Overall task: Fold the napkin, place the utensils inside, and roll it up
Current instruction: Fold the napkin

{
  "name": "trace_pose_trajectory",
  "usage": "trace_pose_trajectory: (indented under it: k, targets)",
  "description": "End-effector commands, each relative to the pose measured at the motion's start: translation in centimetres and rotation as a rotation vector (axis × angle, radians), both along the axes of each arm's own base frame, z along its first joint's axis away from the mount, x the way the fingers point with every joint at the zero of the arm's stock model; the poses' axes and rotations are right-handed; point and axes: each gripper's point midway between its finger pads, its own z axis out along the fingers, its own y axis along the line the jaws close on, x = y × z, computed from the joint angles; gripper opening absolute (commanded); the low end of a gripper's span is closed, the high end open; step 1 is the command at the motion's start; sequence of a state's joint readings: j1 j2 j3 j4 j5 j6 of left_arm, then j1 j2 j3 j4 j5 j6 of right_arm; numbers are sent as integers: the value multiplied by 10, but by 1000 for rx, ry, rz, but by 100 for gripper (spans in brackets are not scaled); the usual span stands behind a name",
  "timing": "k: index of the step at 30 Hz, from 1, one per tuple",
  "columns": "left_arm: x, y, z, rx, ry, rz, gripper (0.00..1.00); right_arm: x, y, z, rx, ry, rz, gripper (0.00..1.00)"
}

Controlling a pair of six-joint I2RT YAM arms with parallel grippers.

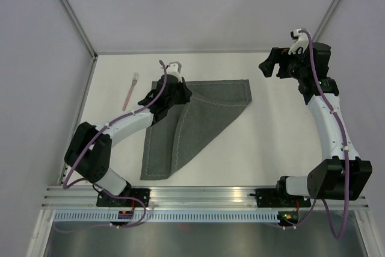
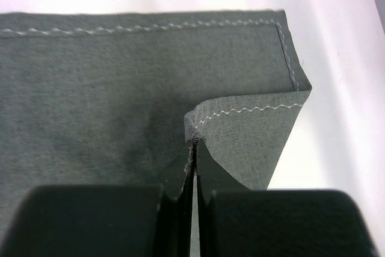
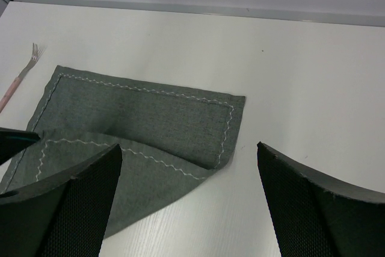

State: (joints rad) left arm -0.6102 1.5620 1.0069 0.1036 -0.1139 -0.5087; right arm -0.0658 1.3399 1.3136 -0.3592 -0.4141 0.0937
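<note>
The dark grey napkin [image 1: 210,115] lies mid-table, its near right corner lifted and folded over toward the back left. My left gripper [image 1: 175,92] is shut on a raised corner of it. In the left wrist view that stitched corner [image 2: 240,130] stands pinched between the closed jaws of the left gripper [image 2: 194,148], above the flat layer of the napkin [image 2: 120,76]. A fork [image 1: 130,90] with a pale pink handle lies left of the napkin. My right gripper [image 1: 274,67] hovers open and empty at the back right. The right wrist view shows the napkin [image 3: 150,124], the fork [image 3: 23,75] and the right gripper [image 3: 189,157].
The white table is bounded by a metal-framed back wall [image 1: 180,51] and side panels. The arm bases sit on a rail [image 1: 198,200] at the near edge. Bare tabletop [image 3: 289,76] lies between the napkin and the right arm.
</note>
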Motion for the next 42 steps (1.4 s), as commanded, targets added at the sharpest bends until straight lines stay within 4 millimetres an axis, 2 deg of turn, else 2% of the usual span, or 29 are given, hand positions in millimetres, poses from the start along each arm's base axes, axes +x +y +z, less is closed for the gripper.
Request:
trace_pose_trajectory:
  k: [1, 6, 7, 13, 29, 42]
  targets:
    - [21, 9, 40, -97, -34, 24, 2, 1, 1, 1, 21, 3, -1, 98]
    - [42, 26, 44, -106, -22, 52, 2, 1, 0, 0, 16, 3, -3, 98]
    - [49, 35, 44, -106, -23, 73, 2, 2, 0, 0, 16, 3, -3, 98]
    - [65, 48, 43, -121, -2, 84, 2, 2, 0, -2, 13, 7, -3, 98]
    - [87, 84, 45, -129, 9, 146, 2, 3, -1, -7, 1, 14, 0, 98]
    - [100, 109, 37, -126, 26, 193, 2, 3, -1, -8, 2, 17, 2, 98]
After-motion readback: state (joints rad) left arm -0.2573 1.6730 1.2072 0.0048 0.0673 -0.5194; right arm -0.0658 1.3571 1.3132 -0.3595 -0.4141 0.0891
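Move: The napkin's far-left corner, where the held corner is being taken, lies about 17 cm to the left of the left hand, 12 cm ahead and some 12 cm below. The fork lies roughly 11 cm farther left than that corner and 5 cm nearer the base; the napkin's far-right corner is about 27 cm right of the hand and 13 cm ahead. From the right hand, the far-left corner is some 48 cm left, 9 cm ahead and 26 cm lower. The napkin's lifted corner, still pinched in the left hand's shut fingers, is carried diagonally left and forward over the cloth towards the far-left corner, about 14 cm in all. The hand rises some 3 cm early, then runs roughly level and dips slightly at the end, while the fingers swing about 10 degrees counter-clockwise. ##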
